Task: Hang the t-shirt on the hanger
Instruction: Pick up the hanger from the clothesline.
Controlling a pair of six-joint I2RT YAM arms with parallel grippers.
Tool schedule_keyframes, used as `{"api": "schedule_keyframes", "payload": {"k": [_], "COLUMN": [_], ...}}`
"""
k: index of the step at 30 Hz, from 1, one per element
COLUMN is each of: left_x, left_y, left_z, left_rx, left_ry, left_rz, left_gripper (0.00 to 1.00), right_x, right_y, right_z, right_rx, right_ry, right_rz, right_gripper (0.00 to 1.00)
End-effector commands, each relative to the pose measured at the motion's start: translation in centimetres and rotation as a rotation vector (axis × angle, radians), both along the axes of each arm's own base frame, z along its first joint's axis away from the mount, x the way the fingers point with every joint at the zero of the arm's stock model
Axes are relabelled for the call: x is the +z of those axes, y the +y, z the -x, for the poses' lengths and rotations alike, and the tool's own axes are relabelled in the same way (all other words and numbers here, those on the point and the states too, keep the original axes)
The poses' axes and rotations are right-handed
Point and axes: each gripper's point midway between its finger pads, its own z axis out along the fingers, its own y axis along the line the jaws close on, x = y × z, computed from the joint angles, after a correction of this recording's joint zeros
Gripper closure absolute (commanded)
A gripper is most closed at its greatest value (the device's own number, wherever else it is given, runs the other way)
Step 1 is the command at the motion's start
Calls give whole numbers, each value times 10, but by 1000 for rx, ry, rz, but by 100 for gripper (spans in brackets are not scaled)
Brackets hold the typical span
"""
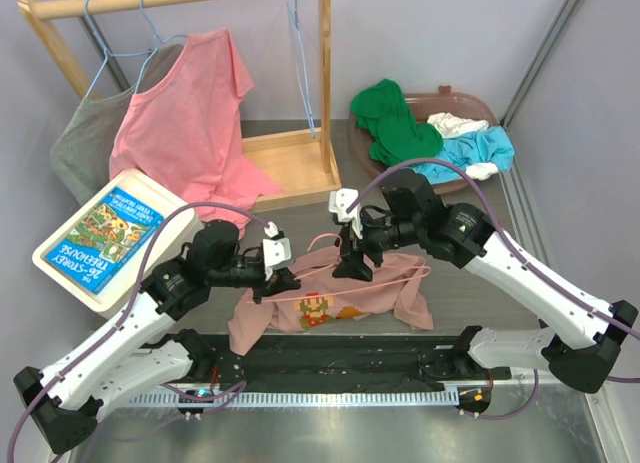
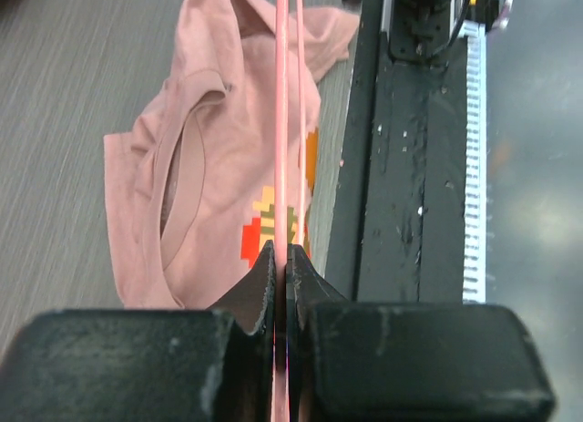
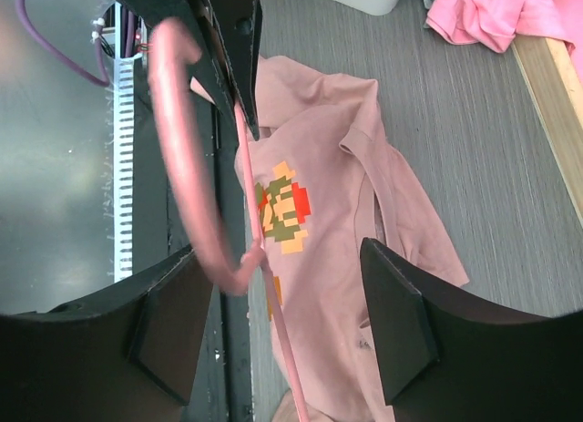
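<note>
The mauve-pink t-shirt lies crumpled on the table, its pixel-art print facing up. My left gripper is shut on the thin salmon-pink hanger, and the wire runs straight out between its closed jaws above the t-shirt. My right gripper hovers over the shirt with its jaws open. The hanger's hook curves down between the right fingers, close to the left one, and neither pad presses on it. The left gripper's black fingers show at the upper left of the right wrist view.
A wooden rack at the back left holds a coral-pink shirt, a grey shirt and light blue hangers. A white box with a book sits left. A brown basket holds clothes at back right. A black mat lines the near edge.
</note>
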Motion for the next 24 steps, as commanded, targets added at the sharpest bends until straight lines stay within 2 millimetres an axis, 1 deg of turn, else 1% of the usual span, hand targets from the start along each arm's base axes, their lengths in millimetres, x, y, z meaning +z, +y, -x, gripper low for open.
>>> {"api": "schedule_keyframes", "payload": {"k": [1,2,4,5,6,7,8,9,10,11,12,13,15,16,17,18,19,20,21,22,23,24], "left_x": [20,21,23,23,23,22,19,15,9,-2,-10,-19,-27,-30,-31,-33,-33,-36,-37,-41,-48,-50], "left_y": [-13,-14,-17,-18,-19,-19,-17,-16,-9,-2,6,20,33,41,42,43,44,46,49,51,54,54], "left_z": [-2,-3,-1,-2,-4,-7,-10,-15,-30,-36,-46,-62,-71,-76,-70,-67,-63,-49,-49,-46,-42,-42], "left_rx": [27,30,29,33,44,62,84,125,216,270,331,418,437,446,358,307,247,154,56,0,-43,-119], "left_ry": [60,71,101,111,120,138,142,172,166,172,159,147,120,119,68,37,-1,-19,-126,-166,-169,-235], "left_rz": [105,114,137,140,143,141,129,116,87,44,7,-32,-68,-80,-121,-148,-169,-202,-238,-263,-294,-309], "left_gripper": [100,100,100,100,100,100,98,83,71,62,50,44,32,30,28,19,14,12,11,11,11,11], "right_x": [10,10,7,7,6,7,7,8,6,3,1,-7,-18,-27,-32,-34,-39,-38,-38,-39,-36,-36], "right_y": [6,6,5,4,4,2,0,-2,-9,-14,-20,-33,-46,-56,-62,-66,-72,-76,-78,-79,-79,-77], "right_z": [-2,-2,-4,-5,-6,-7,-7,-8,-9,-11,-14,-18,-22,-21,-23,-22,-21,-21,-20,-18,-18,-16], "right_rx": [32,33,25,25,24,17,11,14,-5,-15,-10,-41,-66,-60,-74,-77,-76,-86,-92,-104,-118,-113], "right_ry": [-74,-82,-92,-100,-105,-114,-121,-141,-155,-167,-201,-194,-198,-194,-198,-198,-190,-195,-193,-174,-164,-146], "right_rz": [-56,-58,-54,-52,-48,-48,-45,-40,-13,13,39,92,153,205,241,259,285,289,293,296,290,282], "right_gripper": [30,31,46,59,86,99,99,99,99,99,99,99,99,99,99,99,99,99,99,99,99,99]}}
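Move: The pink hanger's neck sits between the right hand's open fingers, about 1 cm below, 1 cm back and 1 cm left of its hand point. From the left hand, still pinching the hanger's shoulder end, that neck lies some 16 cm right, 2 cm ahead and 4 cm higher. The t-shirt lies about 20 cm below the right hand, 6 cm left and 7 cm back; the rack's wooden base is roughly 27 cm ahead of that hand, 16 cm left and 22 cm below. Right hand pinches the hanger's neck; left lets go, withdrawing forward-left and down; right draws hanger 7 cm right, down. ##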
